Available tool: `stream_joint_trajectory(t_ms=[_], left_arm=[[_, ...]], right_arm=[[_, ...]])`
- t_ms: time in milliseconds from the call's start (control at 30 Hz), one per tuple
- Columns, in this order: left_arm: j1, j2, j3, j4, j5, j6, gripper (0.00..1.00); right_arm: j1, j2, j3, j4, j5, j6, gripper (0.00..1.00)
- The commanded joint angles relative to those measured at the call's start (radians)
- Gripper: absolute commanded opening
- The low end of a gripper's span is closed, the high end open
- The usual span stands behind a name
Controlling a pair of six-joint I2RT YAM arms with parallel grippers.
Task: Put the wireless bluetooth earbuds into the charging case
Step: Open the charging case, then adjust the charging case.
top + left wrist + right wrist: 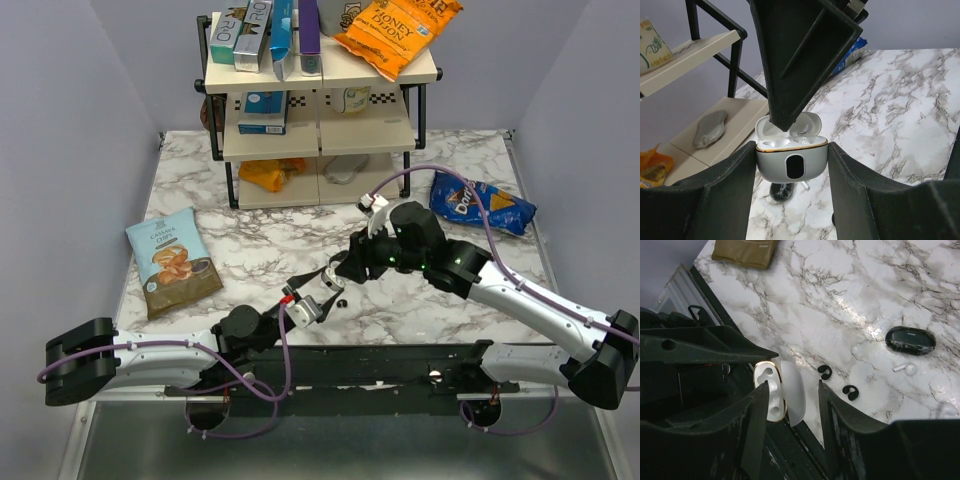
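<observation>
My left gripper (pixel 792 167) is shut on a pale grey oval case (pixel 792 165) with a gold rim. Its lid is open and its white wells are empty. It also shows in the right wrist view (pixel 771 392). My right gripper (pixel 792 390) is open and empty right above it, one fingertip (pixel 784 122) at the open lid. Two tiny black earbuds (pixel 825 372) (pixel 850 392) lie on the marble just beyond. The black oval charging case (pixel 910 340) lies shut farther off. It also shows under the grey case in the left wrist view (pixel 781 191). In the top view the two grippers (pixel 312 303) (pixel 342 272) meet near the table's front middle.
A white stemmed earbud (pixel 905 369) lies beside the black case. A shelf rack (pixel 320 140) with boxes and snack bags stands at the back. A chips bag (pixel 172 262) lies at the left, a blue Doritos bag (pixel 482 205) at the right. The table's front edge (pixel 400 350) is just below the grippers.
</observation>
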Motion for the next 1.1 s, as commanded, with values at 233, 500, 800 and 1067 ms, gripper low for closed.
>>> stream_joint_trajectory(t_ms=[233,500,800,1067], left_arm=[[-0.011,-0.016,-0.006,0.059,-0.006,0.013,0.0],[-0.011,-0.019,0.019,-0.009,-0.048,-0.047,0.12],[-0.011,-0.001,0.066,-0.114,-0.105,-0.097,0.63],[-0.011,0.009,0.091,-0.151,-0.162,-0.137,0.99]], right_arm=[[-0.002,0.028,-0.016,0.027,-0.037,0.001,0.39],[-0.002,-0.003,-0.017,0.017,-0.011,-0.031,0.01],[0.0,-0.068,-0.01,-0.006,0.009,-0.1,0.01],[-0.002,-0.096,0.026,-0.043,0.018,-0.149,0.01]])
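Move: The charging case is held in the left fingers with its lid already open. The lid lies about 2 cm ahead, 2 cm right of and 2 cm above that hand. From the right hand the lid is straight ahead-level, some 1 cm left and 1 cm down, between the half-open fingers. Some 16 cm below the right hand, the black earbuds lie about 2 cm farther out, level sideways; the dark case 13 cm out, 1 cm right; a white earbud 10 cm out, 4 cm right. Down and left by barely 1 cm, the right hand settles around the open lid and shuts its fingers, pinching it with one finger on the inner side. It then lifts about 3 cm, drifting right nearly 2 cm and tipping its wrist some 10 degrees. The left hand rises about 1 cm with it, then spreads its fingers wide, lets go of the case body and starts sinking. ##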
